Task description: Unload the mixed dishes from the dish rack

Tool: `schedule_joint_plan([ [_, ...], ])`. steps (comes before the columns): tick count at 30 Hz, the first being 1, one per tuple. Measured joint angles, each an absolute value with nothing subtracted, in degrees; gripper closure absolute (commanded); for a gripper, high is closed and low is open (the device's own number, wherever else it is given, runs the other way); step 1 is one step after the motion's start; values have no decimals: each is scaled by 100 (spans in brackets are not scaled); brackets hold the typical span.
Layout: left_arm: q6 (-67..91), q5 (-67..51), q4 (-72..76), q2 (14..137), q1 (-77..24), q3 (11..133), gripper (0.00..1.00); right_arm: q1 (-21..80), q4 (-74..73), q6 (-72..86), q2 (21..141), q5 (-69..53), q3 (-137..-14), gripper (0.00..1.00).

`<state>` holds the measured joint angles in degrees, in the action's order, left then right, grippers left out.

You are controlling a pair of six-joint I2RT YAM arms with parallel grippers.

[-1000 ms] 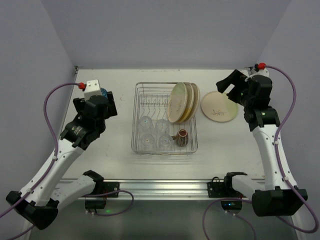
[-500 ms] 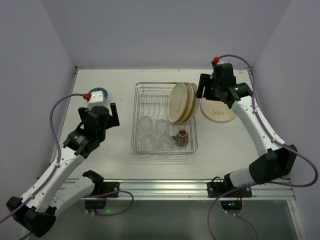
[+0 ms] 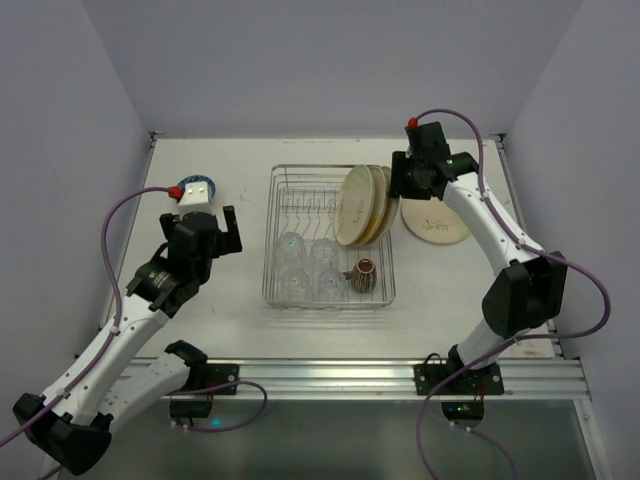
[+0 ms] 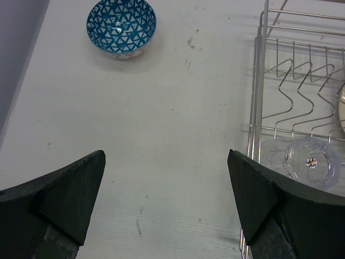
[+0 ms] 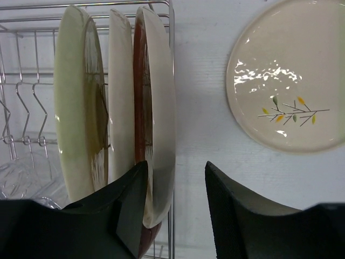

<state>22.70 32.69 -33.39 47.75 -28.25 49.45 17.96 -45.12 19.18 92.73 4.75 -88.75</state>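
Observation:
The dish rack [image 3: 272, 236] holds three upright plates [image 3: 358, 205] at its far right, several clear glasses [image 3: 292, 246] and a dark mug [image 3: 364, 272]. My right gripper [image 3: 396, 184] is at the plates' far rim. In the right wrist view its fingers [image 5: 176, 164] straddle the rightmost cream plate [image 5: 160, 102], open: the left finger sits between plates, and a gap shows at the right finger. A blue-patterned bowl [image 4: 121, 27] stands on the table at far left. My left gripper [image 4: 166, 156] hangs wide open and empty over bare table between the bowl and the rack [image 4: 257, 81].
A cream plate with a twig pattern [image 3: 437, 218] lies flat on the table just right of the rack, also in the right wrist view [image 5: 285, 81]. A glass [image 4: 312, 162] sits just inside the rack's left wall. Purple walls close in the table's sides and back.
My right arm swung left from the table's far right corner to the rack's plates, and its jaws narrowed around the rightmost plate's rim. My left arm sank a little.

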Motion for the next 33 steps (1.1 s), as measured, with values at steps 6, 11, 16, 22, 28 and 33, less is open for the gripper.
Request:
schedule_joint_plan([
  [6, 2198, 3216, -3312, 4775, -2825, 4904, 0, 1796, -4501, 1925, 9564, 475, -8943, 56],
  [11, 2185, 3183, -3304, 4775, -2825, 4897, 0, 1802, -4480, 1944, 9574, 454, -8943, 60],
  [16, 2174, 3166, -3286, 4775, -2825, 4895, 0, 1802, -4414, 1951, 9671, 408, -8938, 62],
  [22, 2163, 3155, -3264, 4772, -2825, 4895, 0, 1806, -4362, 1981, 9786, 322, -8934, 71],
  [28, 2147, 3140, -3264, 4770, -2825, 4895, 0, 1826, -4281, 2112, 9797, 248, -8932, 89],
  [33, 2145, 3118, -3258, 4770, -2825, 4895, 0, 1826, -4283, 2167, 9789, 248, -8930, 100],
])
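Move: The right hand, half open, is over the rim of the plate standing nearest the rack's right side; that plate's middle lies about 2 cm ahead, 2 cm left and 9 cm below. The middle plate stands some 3 cm left of it, the greenish plate roughly 7 cm left of it; the laid plate is about 12 cm right, 2 cm ahead and 19 cm down. From the left hand the right-side plate lies some 42 cm right, 10 cm ahead and 11 cm lower. Down about 3 cm onto the rim of the right-side standing plate goes the right hand, also easing some 1.5 cm forward and 1.5 cm left, the leftward part mostly late. The fingers narrow all the while, one passing between this plate and the middle plate and the other staying outside, until they pinch the rim from both sides and the hand stops there. ##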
